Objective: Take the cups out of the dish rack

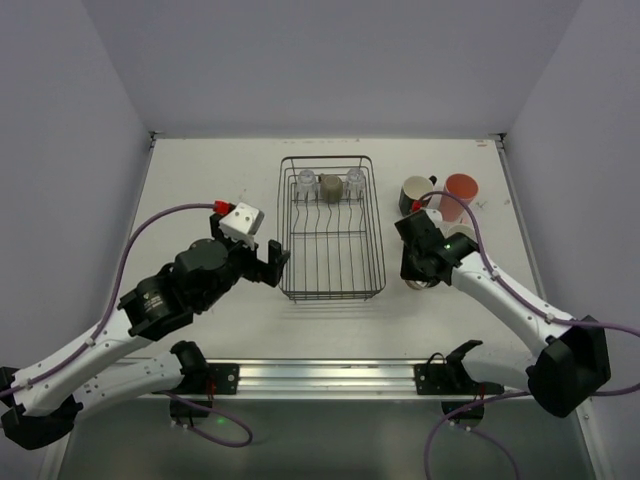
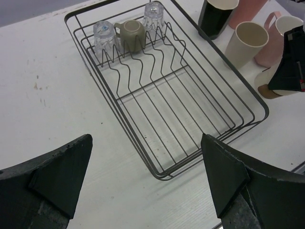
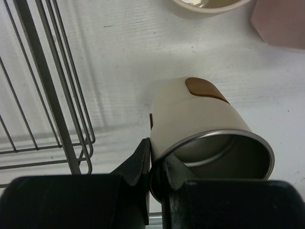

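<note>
The black wire dish rack (image 1: 331,297) sits mid-table. At its far end stand two clear glasses (image 1: 306,183) (image 1: 355,182), upside down, with a grey-brown cup (image 1: 330,187) between them. The left wrist view shows the rack (image 2: 164,174), a glass (image 2: 105,36) and that cup (image 2: 131,32). My left gripper (image 1: 275,262) (image 2: 145,181) is open and empty at the rack's near left corner. My right gripper (image 1: 418,272) (image 3: 157,167) is shut on the rim of a cream cup (image 3: 200,119) with a brown patch, one finger inside and one outside, just right of the rack (image 3: 47,95).
Right of the rack stand a black mug (image 1: 415,192) and a pink tumbler (image 1: 460,192). The left wrist view also shows a beige cup (image 2: 245,43) and a pink handled cup (image 2: 274,40) there. Grey walls close in the table on three sides.
</note>
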Robot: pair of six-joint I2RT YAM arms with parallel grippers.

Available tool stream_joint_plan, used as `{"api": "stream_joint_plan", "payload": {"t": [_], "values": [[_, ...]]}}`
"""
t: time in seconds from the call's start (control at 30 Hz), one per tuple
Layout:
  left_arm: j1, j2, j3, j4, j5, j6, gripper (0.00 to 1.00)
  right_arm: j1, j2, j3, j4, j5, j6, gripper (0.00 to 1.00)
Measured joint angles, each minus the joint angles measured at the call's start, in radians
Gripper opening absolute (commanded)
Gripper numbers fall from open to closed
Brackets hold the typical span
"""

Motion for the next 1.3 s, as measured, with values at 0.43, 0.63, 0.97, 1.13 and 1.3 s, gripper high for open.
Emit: {"api": "stream_joint_plan", "payload": {"t": [0.43, 0.63, 0.97, 1.13, 1.3], "values": [[0.0, -0.027, -0.055, 0.0, -0.055, 0.022, 1.0, 0.0, 0.175, -0.048, 0.125, -0.054, -0.008, 0.19], [0.0, -0.028, -0.069, 0.001, -0.068, 0.022, 1.0, 0.0, 0.206, -0.051, 0.15, -0.072, -0.018, 0.37], [0.019, -0.054, -0.079, 0.008, -0.08, 0.022, 1.0, 0.0, -0.034, 0.066, 0.077, -0.049, -0.058, 0.56], [0.044, -0.072, -0.091, 0.02, -0.081, 0.021, 1.0, 0.001, -0.114, 0.185, 0.184, -0.119, -0.115, 0.57], [0.058, -0.067, -0.097, 0.027, -0.084, 0.021, 1.0, 0.001, 0.066, 0.359, 0.294, -0.193, -0.172, 0.54]]}}
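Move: The right hand holds the brown-bottomed cup by its rim; the clear table spot meant for it is about 13 cm below the hand, 2 cm ahead and 1 cm to its right. The beige cup stands some 12 cm ahead and 1 cm right, the pink mug 9 cm ahead and 10 cm right. The dish rack's middle lies 13 cm ahead, 19 cm left. From the left hand the spot is about 32 cm right, 3 cm ahead, 30 cm below. Down first: the right hand lowers the brown-bottomed cup between 5 and 6 cm to the table beside the rack, fingers opening late in the descent to let go of the rim. It then climbs about 22 cm, swinging forward and left towards the rack as the fingers tip up some 30 degrees. The left hand, wide open, drifts 3 cm left and a little down, away from the rack. ##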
